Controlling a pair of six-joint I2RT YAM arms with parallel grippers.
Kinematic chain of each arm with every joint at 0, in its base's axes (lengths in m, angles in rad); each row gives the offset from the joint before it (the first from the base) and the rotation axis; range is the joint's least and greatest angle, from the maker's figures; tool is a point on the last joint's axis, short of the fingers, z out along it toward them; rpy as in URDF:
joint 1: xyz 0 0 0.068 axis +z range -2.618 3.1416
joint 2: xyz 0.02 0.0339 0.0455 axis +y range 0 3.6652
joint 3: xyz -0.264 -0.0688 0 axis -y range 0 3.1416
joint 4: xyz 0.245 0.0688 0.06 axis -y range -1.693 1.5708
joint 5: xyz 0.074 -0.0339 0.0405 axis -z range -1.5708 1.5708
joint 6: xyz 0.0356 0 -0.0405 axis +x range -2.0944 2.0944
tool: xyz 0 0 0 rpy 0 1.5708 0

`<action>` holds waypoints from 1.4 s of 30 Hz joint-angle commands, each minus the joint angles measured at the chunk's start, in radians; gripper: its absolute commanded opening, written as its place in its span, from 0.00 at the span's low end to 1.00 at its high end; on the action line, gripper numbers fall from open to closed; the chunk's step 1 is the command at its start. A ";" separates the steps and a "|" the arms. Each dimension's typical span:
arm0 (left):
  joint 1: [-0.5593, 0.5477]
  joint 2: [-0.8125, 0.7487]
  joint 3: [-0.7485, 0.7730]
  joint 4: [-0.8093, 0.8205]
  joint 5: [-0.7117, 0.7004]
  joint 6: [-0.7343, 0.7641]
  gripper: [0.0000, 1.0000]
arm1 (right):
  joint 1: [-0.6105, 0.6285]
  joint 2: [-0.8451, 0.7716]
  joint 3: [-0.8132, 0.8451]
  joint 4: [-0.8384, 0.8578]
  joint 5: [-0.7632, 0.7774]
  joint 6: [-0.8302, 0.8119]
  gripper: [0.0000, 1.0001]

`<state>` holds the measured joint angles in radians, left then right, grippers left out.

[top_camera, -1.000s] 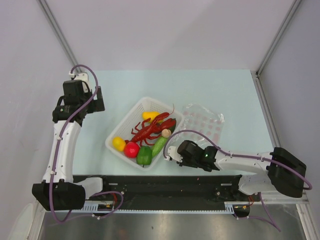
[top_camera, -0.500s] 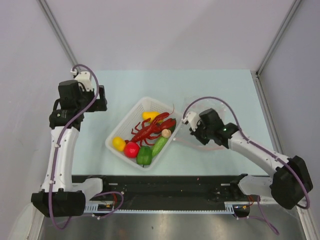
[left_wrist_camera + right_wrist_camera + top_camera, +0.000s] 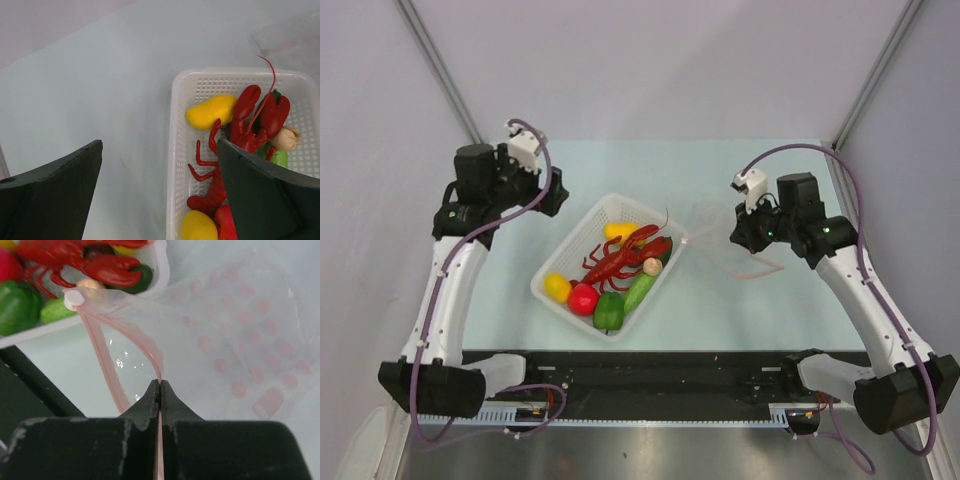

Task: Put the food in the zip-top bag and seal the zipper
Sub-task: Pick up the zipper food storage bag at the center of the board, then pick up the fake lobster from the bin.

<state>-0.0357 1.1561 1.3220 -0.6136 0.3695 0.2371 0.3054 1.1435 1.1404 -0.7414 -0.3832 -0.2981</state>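
The food lies in a white mesh basket: a red lobster (image 3: 625,258) (image 3: 235,150) (image 3: 85,257), a tomato (image 3: 583,298), a green pepper (image 3: 609,312), a cucumber (image 3: 640,291), yellow pieces (image 3: 558,287) and a mushroom (image 3: 652,266). The clear zip-top bag (image 3: 718,238) (image 3: 240,325) is lifted just right of the basket. My right gripper (image 3: 744,238) (image 3: 160,382) is shut on its pink zipper (image 3: 147,347). The two strips gape apart. My left gripper (image 3: 555,196) (image 3: 160,170) hangs open over the basket's back-left rim, holding nothing.
The white mesh basket (image 3: 538,288) (image 3: 176,150) sits mid-table, turned diagonally. A white slider tab (image 3: 75,298) ends the zipper near the basket's corner. A black rail (image 3: 650,370) runs along the near edge. Grey walls close in the left, back and right sides.
My right arm swung from the front edge up to the right of the basket, shut on the bag's zipper edge and raised it. The left gripper moved right toward the basket.
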 commanded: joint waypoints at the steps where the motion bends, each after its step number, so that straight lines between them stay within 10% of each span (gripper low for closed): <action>1: -0.098 0.080 0.066 0.018 0.057 0.085 1.00 | -0.011 -0.037 0.110 -0.082 -0.123 0.096 0.00; 19: -0.475 0.694 0.361 -0.080 -0.055 0.199 0.67 | -0.078 0.062 0.121 -0.078 -0.272 0.358 0.00; 42: -0.515 0.833 0.312 -0.074 -0.092 0.192 0.66 | -0.120 0.073 0.117 -0.070 -0.263 0.341 0.00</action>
<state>-0.5438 1.9781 1.6329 -0.6907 0.2821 0.4126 0.1955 1.2190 1.2495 -0.8379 -0.6266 0.0444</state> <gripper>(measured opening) 0.660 0.010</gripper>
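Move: The red lobster's far claw in the basket is my left hand's goal, about 5 cm ahead, 21 cm to the right and 25 cm below. At about its level, the yellow vegetable lies some 5 cm left of the claw, the dark green avocado 5 cm right and 3 cm nearer, the mushroom 2 cm right and 7 cm nearer. From my right hand, which already holds the bag, the claw is roughly 10 cm ahead, 19 cm left and 17 cm lower. I swing my left hand right and down over the basket, about 20 cm each way and slightly forward, dipping the fingers and turning them clockwise some 30 degrees while they narrow to about two-thirds open. After a brief pause I sink it closer astride the lobster's far claw, not yet clamping. My right hand keeps the bag's zipper edge pinched, rises a little and tilts it. ##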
